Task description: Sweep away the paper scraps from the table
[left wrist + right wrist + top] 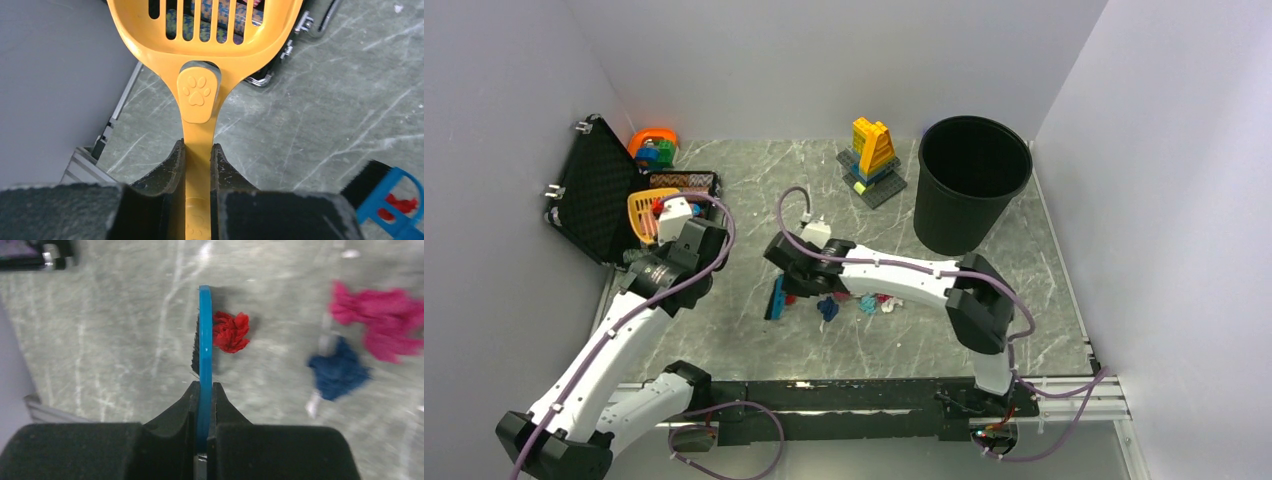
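Observation:
My left gripper point(198, 150) is shut on the handle of an orange slotted scoop point(200, 30), held at the table's left near the black case; the scoop also shows in the top view point(642, 212). My right gripper point(205, 387) is shut on a blue brush point(205, 335) with black bristles, its edge toward me. The brush point(776, 297) stands on the grey-green marble table point(754, 340) at mid-table. A red paper scrap point(231, 332) lies touching the brush's right side. A dark blue scrap point(340, 371) and a pink scrap point(382, 320) lie further right. Several scraps point(864, 303) lie under my right arm.
A black bin point(971, 183) stands at the back right. A yellow-orange brick build point(873, 152) stands at the back middle. An open black case point(594, 190) with poker chips point(682, 182) is at the back left, with an orange toy point(654, 146) behind it. A black rail point(824, 395) runs along the near edge.

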`<state>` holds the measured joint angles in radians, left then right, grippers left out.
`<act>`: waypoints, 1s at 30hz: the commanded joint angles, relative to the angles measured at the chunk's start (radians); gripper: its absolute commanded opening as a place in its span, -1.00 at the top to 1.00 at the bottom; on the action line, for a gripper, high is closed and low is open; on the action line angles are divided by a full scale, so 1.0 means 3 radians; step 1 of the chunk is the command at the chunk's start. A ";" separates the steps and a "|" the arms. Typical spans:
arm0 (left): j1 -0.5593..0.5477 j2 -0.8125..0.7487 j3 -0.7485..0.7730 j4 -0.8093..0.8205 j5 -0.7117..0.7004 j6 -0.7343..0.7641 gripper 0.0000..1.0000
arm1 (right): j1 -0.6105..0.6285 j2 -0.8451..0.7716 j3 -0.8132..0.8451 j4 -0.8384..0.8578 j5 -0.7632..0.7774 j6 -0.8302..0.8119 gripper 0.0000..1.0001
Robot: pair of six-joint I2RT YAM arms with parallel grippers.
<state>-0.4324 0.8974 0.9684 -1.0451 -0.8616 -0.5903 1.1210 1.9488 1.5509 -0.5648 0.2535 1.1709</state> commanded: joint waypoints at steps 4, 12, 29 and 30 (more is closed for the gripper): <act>0.0013 0.0062 -0.0089 0.0576 0.0772 0.0560 1.00 | -0.0123 -0.0718 -0.0570 -0.1014 0.0665 -0.0001 1.00; -0.0012 0.0223 -0.0128 0.0837 0.1757 0.0974 1.00 | -0.0415 -0.1343 -0.0892 -0.1204 0.0758 -0.0498 1.00; -0.0804 0.0619 0.0070 0.0569 0.2235 0.1122 1.00 | -0.0608 -0.1963 -0.0675 -0.1565 0.0774 -0.1426 1.00; -0.0857 0.0636 0.0096 0.0508 0.2292 0.1100 1.00 | -0.0642 -0.1986 -0.0697 -0.1652 0.0811 -0.1415 1.00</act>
<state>-0.6384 1.0676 0.9298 -0.8223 -0.2047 -0.2485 0.9577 1.3964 1.3132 -0.9119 0.4179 0.7727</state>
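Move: The red scrap lies right against the right side of the brush head, about 3 cm ahead of the right hand, 1 cm to its left and 7 cm below. At that same depth, the navy scrap sits some 8 cm right and 1 cm ahead, the pink one 11 cm right and 4 cm ahead, the light-blue one about 17 cm right and 2 cm ahead. From the left hand, the red scrap is roughly 26 cm right, 4 cm ahead and 17 cm below. The red scrap is swept to the right into the other scraps by the brush in the right hand, which travels some 18 cm right while tilting its tip rightward about 20 degrees, then lifts to nearly 9 cm above its start. Meanwhile the left hand, still gripping the orange scoop, carries it off the case, about 16 cm right and 6 cm down, turning clockwise towards the scraps. ##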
